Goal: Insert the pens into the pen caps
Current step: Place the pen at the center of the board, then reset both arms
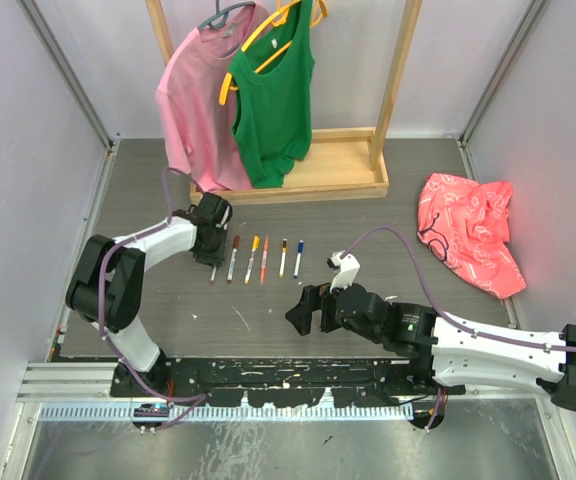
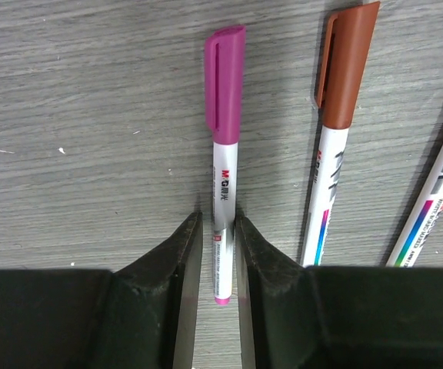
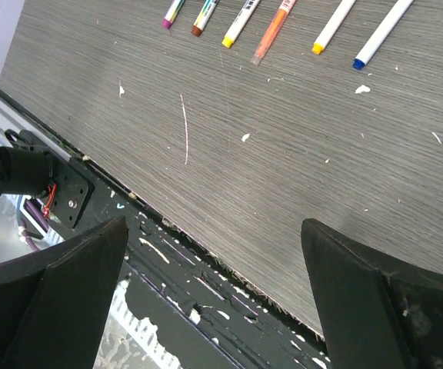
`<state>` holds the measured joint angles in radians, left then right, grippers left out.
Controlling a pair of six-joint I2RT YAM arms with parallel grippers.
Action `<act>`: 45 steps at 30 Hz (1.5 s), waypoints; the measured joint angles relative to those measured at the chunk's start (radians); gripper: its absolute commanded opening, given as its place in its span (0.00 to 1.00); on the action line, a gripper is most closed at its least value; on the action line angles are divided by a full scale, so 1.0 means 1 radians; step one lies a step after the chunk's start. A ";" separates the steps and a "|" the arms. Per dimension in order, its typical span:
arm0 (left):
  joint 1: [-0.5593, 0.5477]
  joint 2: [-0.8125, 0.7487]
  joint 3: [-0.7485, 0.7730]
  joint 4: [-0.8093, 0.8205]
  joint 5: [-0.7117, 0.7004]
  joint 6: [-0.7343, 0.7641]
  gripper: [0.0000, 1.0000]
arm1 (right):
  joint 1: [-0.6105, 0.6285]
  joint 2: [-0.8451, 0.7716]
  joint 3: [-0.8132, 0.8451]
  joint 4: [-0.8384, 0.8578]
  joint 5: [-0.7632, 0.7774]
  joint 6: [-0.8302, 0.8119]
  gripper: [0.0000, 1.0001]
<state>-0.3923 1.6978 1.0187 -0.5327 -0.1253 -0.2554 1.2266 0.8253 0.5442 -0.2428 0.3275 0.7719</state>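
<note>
A magenta-capped pen [image 2: 223,192] lies flat on the grey table, its cap [image 2: 224,84] pointing away from the wrist. My left gripper [image 2: 217,217] straddles the pen's rear end, jaws slightly apart with a thin gap on each side, so it is open. To the right lie a brown-capped pen [image 2: 337,154] and a yellow-capped one [image 2: 437,207]. From above, the row of pens [image 1: 258,258] lies mid-table with the left gripper [image 1: 213,258] at its left end. My right gripper [image 1: 298,312] hovers wide open and empty near the front edge. The pens' ends [image 3: 271,34] run along the top of the right wrist view.
A wooden clothes rack [image 1: 298,185] with a pink shirt [image 1: 198,100] and a green tank top [image 1: 273,100] stands at the back. A red cloth [image 1: 473,230] lies at the right. The black base rail [image 3: 175,269] runs along the near table edge.
</note>
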 measured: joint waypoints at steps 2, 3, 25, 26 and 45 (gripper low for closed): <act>0.002 -0.003 0.000 -0.002 0.002 0.000 0.27 | 0.000 0.000 0.000 -0.005 0.000 0.000 1.00; 0.002 -0.007 0.000 -0.005 0.003 0.000 0.28 | 0.000 0.000 0.000 -0.006 0.000 0.000 1.00; 0.003 -0.791 -0.010 -0.064 0.177 0.013 0.44 | 0.000 -0.038 0.146 -0.155 0.199 -0.130 1.00; 0.003 -0.838 -0.024 -0.066 0.185 0.014 0.45 | 0.000 -0.040 0.160 -0.159 0.214 -0.148 1.00; 0.003 -1.365 -0.173 -0.260 0.111 -0.007 0.98 | 0.000 -0.068 0.233 -0.276 0.378 -0.368 1.00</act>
<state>-0.3893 0.3332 0.8459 -0.7929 -0.0147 -0.2623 1.2263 0.7574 0.7769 -0.5190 0.7052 0.4038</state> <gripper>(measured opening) 0.979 0.995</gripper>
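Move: The magenta pen lies on the board between the left hand's slightly open fingertips, its middle about 2 cm ahead and 1 cm below. The brown pen is some 5 cm to the right of the magenta one, the yellow about 11 cm right and the orange about 14 cm right, all roughly level with it. From the right hand the magenta pen lies about 12 cm ahead, 25 cm left and 14 cm below. Left hand lifts about 25 cm off the magenta pen, then back, tipping up, opening wide; right rises rightward. ##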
